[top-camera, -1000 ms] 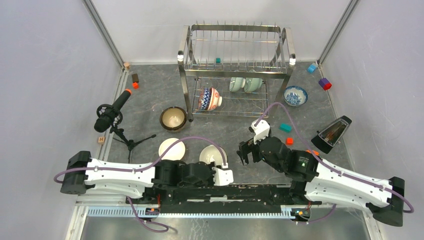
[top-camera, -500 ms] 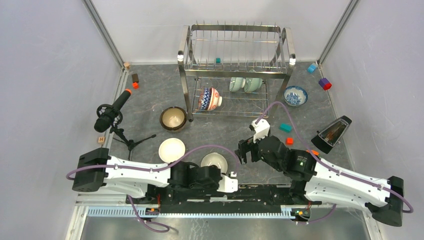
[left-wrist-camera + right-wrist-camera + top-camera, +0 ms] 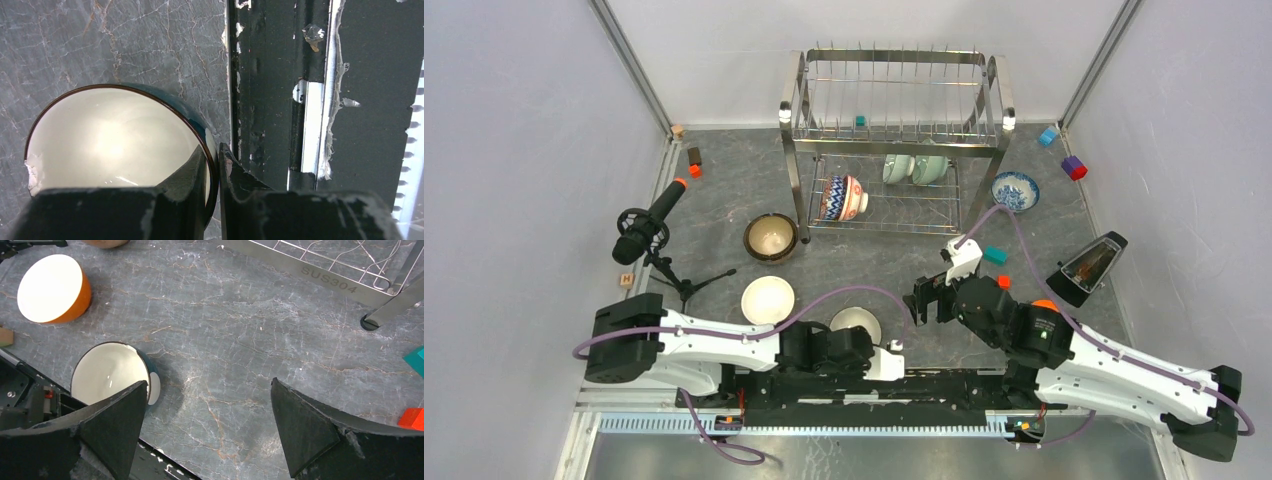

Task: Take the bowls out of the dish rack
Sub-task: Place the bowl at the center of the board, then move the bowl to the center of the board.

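Note:
My left gripper (image 3: 216,150) is shut on the rim of a bowl (image 3: 110,135) that is teal outside and cream inside, one finger inside and one outside. This bowl (image 3: 854,322) sits at the table's near edge. The steel dish rack (image 3: 894,100) stands at the back. Its lower tier holds a red patterned bowl (image 3: 844,197) and two pale green bowls (image 3: 902,168). On the table are a dark brown bowl (image 3: 770,236), an orange bowl with a white inside (image 3: 767,299) and a blue-and-white bowl (image 3: 1014,190). My right gripper (image 3: 209,381) hangs open over bare table.
A microphone on a tripod (image 3: 649,225) stands at the left. A black metronome-like object (image 3: 1086,266) sits at the right. Small blocks lie about: teal (image 3: 995,255), red (image 3: 1003,282), blue (image 3: 1048,136), purple (image 3: 1074,167). A black rail (image 3: 280,75) borders the near edge.
My left arm has drawn back toward the near edge, carrying the teal bowl slightly nearer. My right gripper has turned a little, still open.

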Controlling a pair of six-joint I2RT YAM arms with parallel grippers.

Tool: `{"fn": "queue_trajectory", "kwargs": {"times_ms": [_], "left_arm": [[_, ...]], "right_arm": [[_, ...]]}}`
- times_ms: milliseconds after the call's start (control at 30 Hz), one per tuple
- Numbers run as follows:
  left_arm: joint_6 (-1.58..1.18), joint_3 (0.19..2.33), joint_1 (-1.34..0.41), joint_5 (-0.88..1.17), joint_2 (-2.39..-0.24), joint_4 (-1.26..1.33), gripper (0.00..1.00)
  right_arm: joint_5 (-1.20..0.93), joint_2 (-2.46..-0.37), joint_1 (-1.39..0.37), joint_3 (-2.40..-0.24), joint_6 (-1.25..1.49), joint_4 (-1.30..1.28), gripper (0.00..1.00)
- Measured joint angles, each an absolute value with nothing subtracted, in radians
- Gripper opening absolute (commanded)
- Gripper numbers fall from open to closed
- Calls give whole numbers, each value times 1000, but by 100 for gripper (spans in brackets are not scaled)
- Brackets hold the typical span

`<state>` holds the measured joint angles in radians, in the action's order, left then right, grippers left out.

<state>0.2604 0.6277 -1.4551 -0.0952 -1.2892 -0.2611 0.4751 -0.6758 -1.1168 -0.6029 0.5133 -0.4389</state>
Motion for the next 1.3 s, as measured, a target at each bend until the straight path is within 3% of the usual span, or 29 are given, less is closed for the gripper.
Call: {"fn": "queue_trajectory", "kwargs": {"times_ms": [167,233,467,700,733,767,1300], "left_arm": [[260,632,-1455,-104,-1327,-234,3],[260,638,-1455,-105,-1339,-221,9],[254,642,-1454,-133,-1355,-172,53],[222,657,-1454,-175,-1334,-167,76],[216,657,-1454,-178,-1322,-167,94],[211,657,-1454,-181,-1309,-168,99],[115,674,-1454,-251,-894,-239,100]], "right_arm": [[474,-638,-1117,-569,523,-435,98],[475,-635,-1117,-560,527,-436,98],[475,-636,-1117,-558,528,-440,98],[476,-631,-1117,-558,536,-443,98],[476,-629,-1117,-558,538,-443,98],[476,-627,-1117,-558,538,-443,98],[527,-684,-1117,-625,493,-460,98]]}}
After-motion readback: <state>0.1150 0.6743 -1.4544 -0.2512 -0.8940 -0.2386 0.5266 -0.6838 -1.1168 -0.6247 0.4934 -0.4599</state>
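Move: The left hand still pinches the teal bowl by its near rim; the bowl's middle lies about 5 cm ahead of that hand and 2 cm below, and its setting-down spot some 5 cm ahead, 2 cm right and 5 cm below. The orange bowl is about 10 cm ahead and 18 cm left of the left hand, the brown bowl 23 cm ahead and 17 cm left. From the right hand that spot lies some 6 cm back, 10 cm left and 18 cm below. Keeping its pinch on the rim, the left hand eases the teal bowl about half a centimetre down and 1.5 cm to the right to set it on the table, then opens its fingers fully while drifting a little farther right and forward. The hand comes free of the rim and rises ever faster, ending some 14 cm above where it started, as the wrist tips about 30 degrees so that the downward-slanting fingers swing up to point more level to the right. ##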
